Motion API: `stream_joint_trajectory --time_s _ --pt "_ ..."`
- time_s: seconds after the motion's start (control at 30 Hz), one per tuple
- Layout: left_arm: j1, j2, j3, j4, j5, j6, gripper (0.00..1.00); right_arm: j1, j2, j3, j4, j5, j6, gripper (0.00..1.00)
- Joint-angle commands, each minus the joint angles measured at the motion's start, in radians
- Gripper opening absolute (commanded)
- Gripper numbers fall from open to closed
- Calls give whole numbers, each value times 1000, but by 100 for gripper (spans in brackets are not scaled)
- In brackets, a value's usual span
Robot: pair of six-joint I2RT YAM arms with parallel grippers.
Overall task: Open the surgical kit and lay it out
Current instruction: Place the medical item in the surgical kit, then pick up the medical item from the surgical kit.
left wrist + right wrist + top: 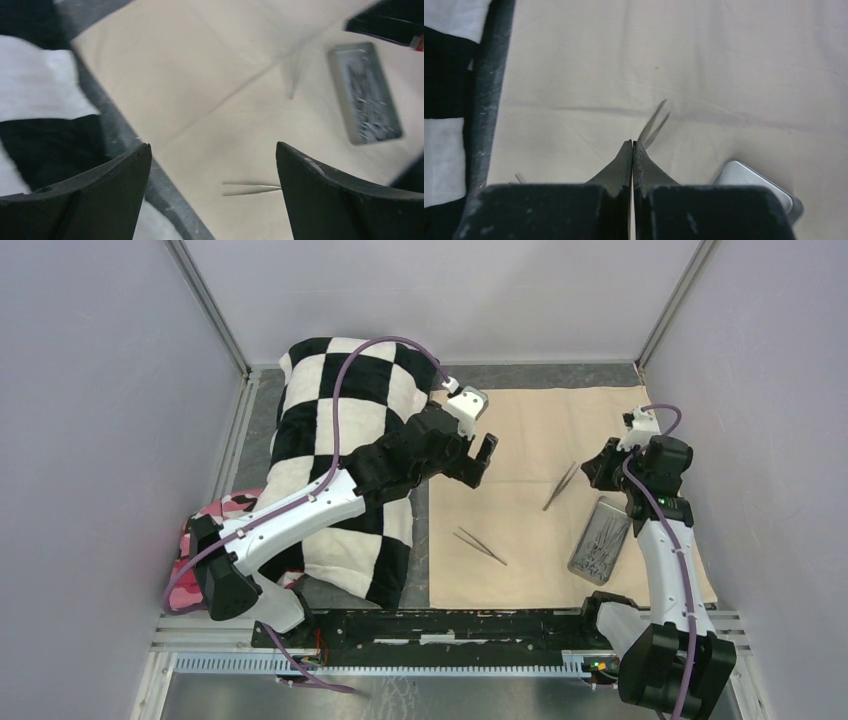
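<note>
The surgical kit lies opened out: its beige cloth wrap (530,420) is spread flat on the table. The grey metal tray (600,540) holding steel instruments rests near the cloth's right edge. One pair of tweezers (481,546) lies at mid-left on the cloth, another pair (562,486) nearer the tray. My left gripper (484,462) hovers open over the cloth's left part, and the near tweezers (250,187) show between its fingers. My right gripper (592,468) is shut, with the other tweezers (653,124) blurred just past its tips (633,142). Contact there is unclear.
A black-and-white checkered pillow (340,390) lies left of the cloth, under my left arm. A pink camouflage cloth (215,515) sits at its near left corner. Grey walls enclose the table on three sides. A dark strip of table (125,135) runs between pillow and cloth.
</note>
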Motion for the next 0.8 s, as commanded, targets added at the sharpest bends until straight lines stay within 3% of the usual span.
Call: stream_joint_trajectory --time_s 0.0,0.2,0.37,0.63,0.77 --pt "18 5 -23 114 387 -82 99 30 13 66 33 -86 40 0" --pt "64 13 -34 117 359 -115 96 96 71 81 -15 -92 7 0" --pt "75 15 -24 86 240 -110 96 175 277 166 -182 143 -27 24" --pt "73 13 -16 74 226 -95 96 327 488 196 -87 374 95 52" --pt "69 10 -9 64 214 -83 96 368 582 235 -76 420 125 55"
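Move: The tweezers I go for are close to my shut right fingers: about 5 cm ahead, some 3 cm to the left and about 13 cm below. From the same hand, the tray of instruments is about 8 cm back, 6 cm right and 14 cm down, and the other tweezers are roughly 10 cm back, 18 cm left and 14 cm down. From my left hand, the near tweezers are some 18 cm right, 7 cm ahead and 25 cm down. My right hand first swings left about 4 cm, rising slightly, then drops some 12 cm towards the tweezers on the cloth. On the way down the wrist tips some 30 degrees further down and the shut fingers open to about half, ending just above the tweezers' joined end. My left hand stays wide open, shifts about 4 cm back and right, and partly returns. ##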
